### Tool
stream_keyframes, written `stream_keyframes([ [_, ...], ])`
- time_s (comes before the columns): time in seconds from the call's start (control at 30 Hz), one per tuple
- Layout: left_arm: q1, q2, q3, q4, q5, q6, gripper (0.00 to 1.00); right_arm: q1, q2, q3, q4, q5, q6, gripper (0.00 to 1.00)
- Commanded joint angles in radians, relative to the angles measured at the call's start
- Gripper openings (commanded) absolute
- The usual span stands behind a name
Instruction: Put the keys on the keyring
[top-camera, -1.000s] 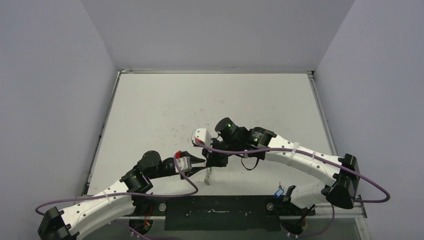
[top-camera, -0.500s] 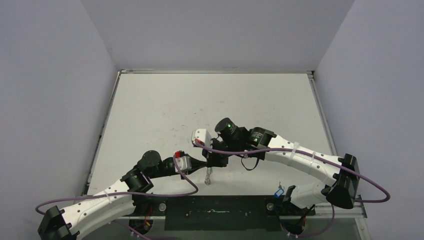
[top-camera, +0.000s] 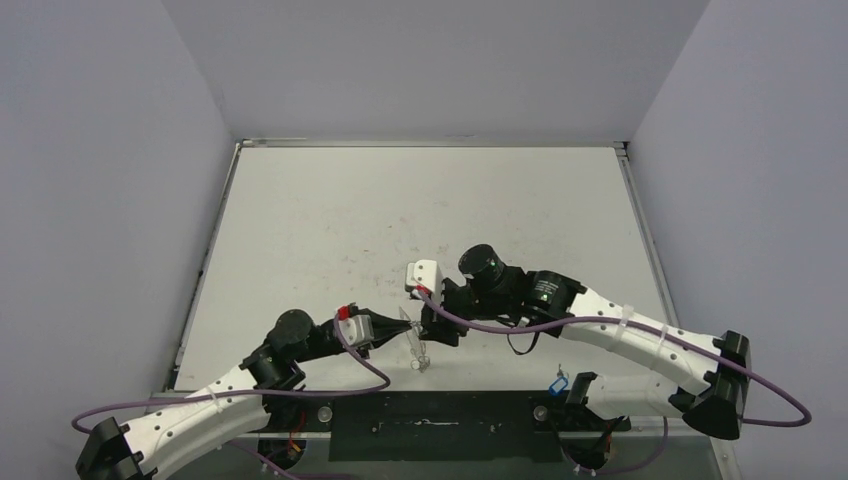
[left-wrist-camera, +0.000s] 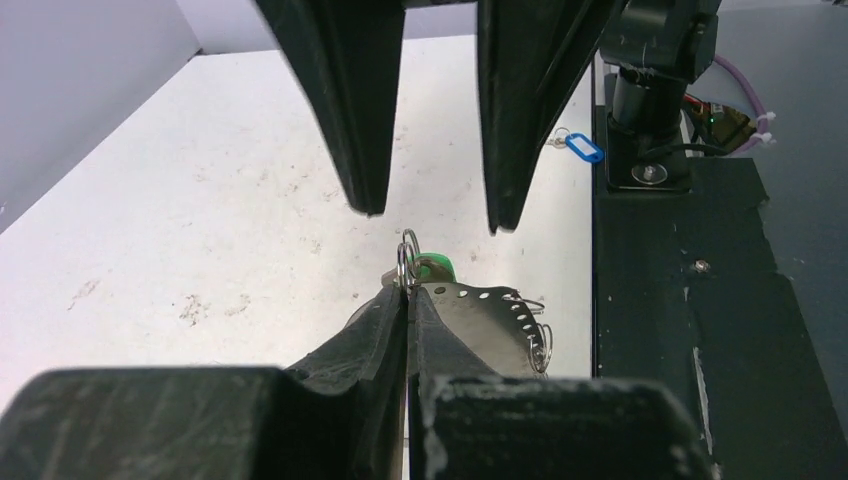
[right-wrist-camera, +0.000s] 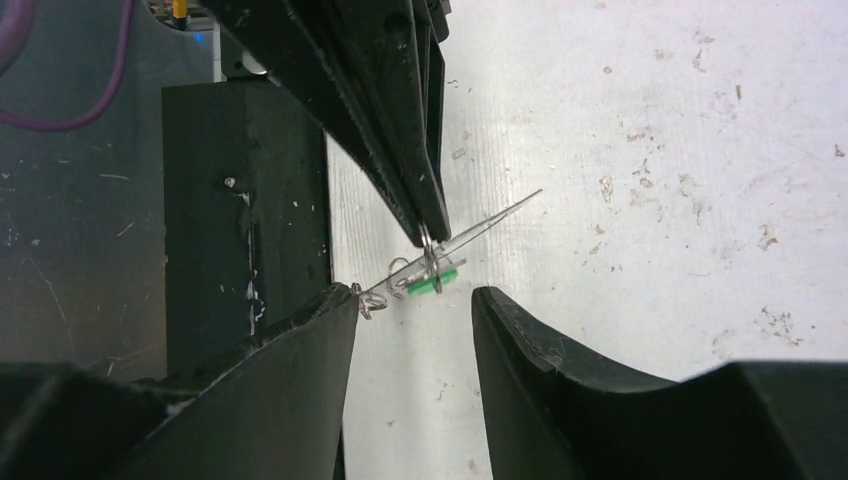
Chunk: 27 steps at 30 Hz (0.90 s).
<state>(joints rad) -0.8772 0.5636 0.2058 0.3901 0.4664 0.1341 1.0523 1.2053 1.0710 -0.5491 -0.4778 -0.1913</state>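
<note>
My left gripper (left-wrist-camera: 408, 285) is shut, pinching a small wire loop at the top of the pale-grey keyring (left-wrist-camera: 490, 312). The keyring (top-camera: 418, 348) hangs from the left gripper (top-camera: 405, 322) well above the table. The green key (left-wrist-camera: 433, 267) sits right behind the pinch; its tag (right-wrist-camera: 432, 284) hangs beside the keyring (right-wrist-camera: 470, 228), which shows edge-on. My right gripper (right-wrist-camera: 412, 295) is open, its fingers (left-wrist-camera: 362, 150) either side of the keyring and holding nothing. The blue key (top-camera: 558, 383) lies on the table beside the black strip by the right arm's base, also seen in the left wrist view (left-wrist-camera: 583, 148).
The black base strip (top-camera: 430, 425) runs along the near table edge, right beside the keyring. The right arm's base post (left-wrist-camera: 645, 110) stands next to the blue key. Purple cables (top-camera: 480, 325) loop over both arms. Grey walls close in three sides.
The left gripper closed on the keyring. The right gripper then opened, let go of it and drew back a little to the right. The keyring now hangs from the left gripper.
</note>
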Motion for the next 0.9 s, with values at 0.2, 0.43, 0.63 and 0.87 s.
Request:
stream_keyframes([
  [0.2,-0.002,-0.043,-0.081,0.304,-0.027,-0.062,0.0,-0.045,-0.177,-0.182,0.297,-0.085,-0.03,0.39],
  [0.43,-0.003,-0.04,-0.083,0.321,-0.007,-0.073,0.0,-0.057,-0.158,-0.214,0.367,-0.109,-0.017,0.31],
  [0.63,-0.002,-0.037,-0.08,0.317,0.0,-0.074,0.0,-0.057,-0.121,-0.203,0.395,-0.125,0.005,0.28],
  [0.87,-0.002,-0.035,-0.076,0.317,0.001,-0.073,0.0,-0.057,-0.105,-0.207,0.423,-0.136,0.019,0.18],
])
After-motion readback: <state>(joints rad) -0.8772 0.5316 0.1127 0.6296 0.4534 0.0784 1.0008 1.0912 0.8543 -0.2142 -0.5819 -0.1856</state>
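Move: The small ring pinched in my left fingers sits roughly 1 cm ahead, 1 cm to the left of and 1 cm below my right hand's grip point. The green key is about 1 cm ahead, 1 cm left and 4 cm below that same grip point, and the grey plate's middle 1 cm back, 1 cm left and 5 cm below. From my left hand, the right fingertips it offers the ring to lie about 2 cm right, 1 cm back and 1 cm above. I lift the ring about 2 cm with my left hand, tipping its shut fingers slightly upward and keeping their pinch. My right hand first eases right and up about 1 cm, then comes back left some 1.5 cm to the ring, its down-slanting fingers levelling by roughly 15 degrees and closing to under half their gap around the ring, not yet fully shut. ##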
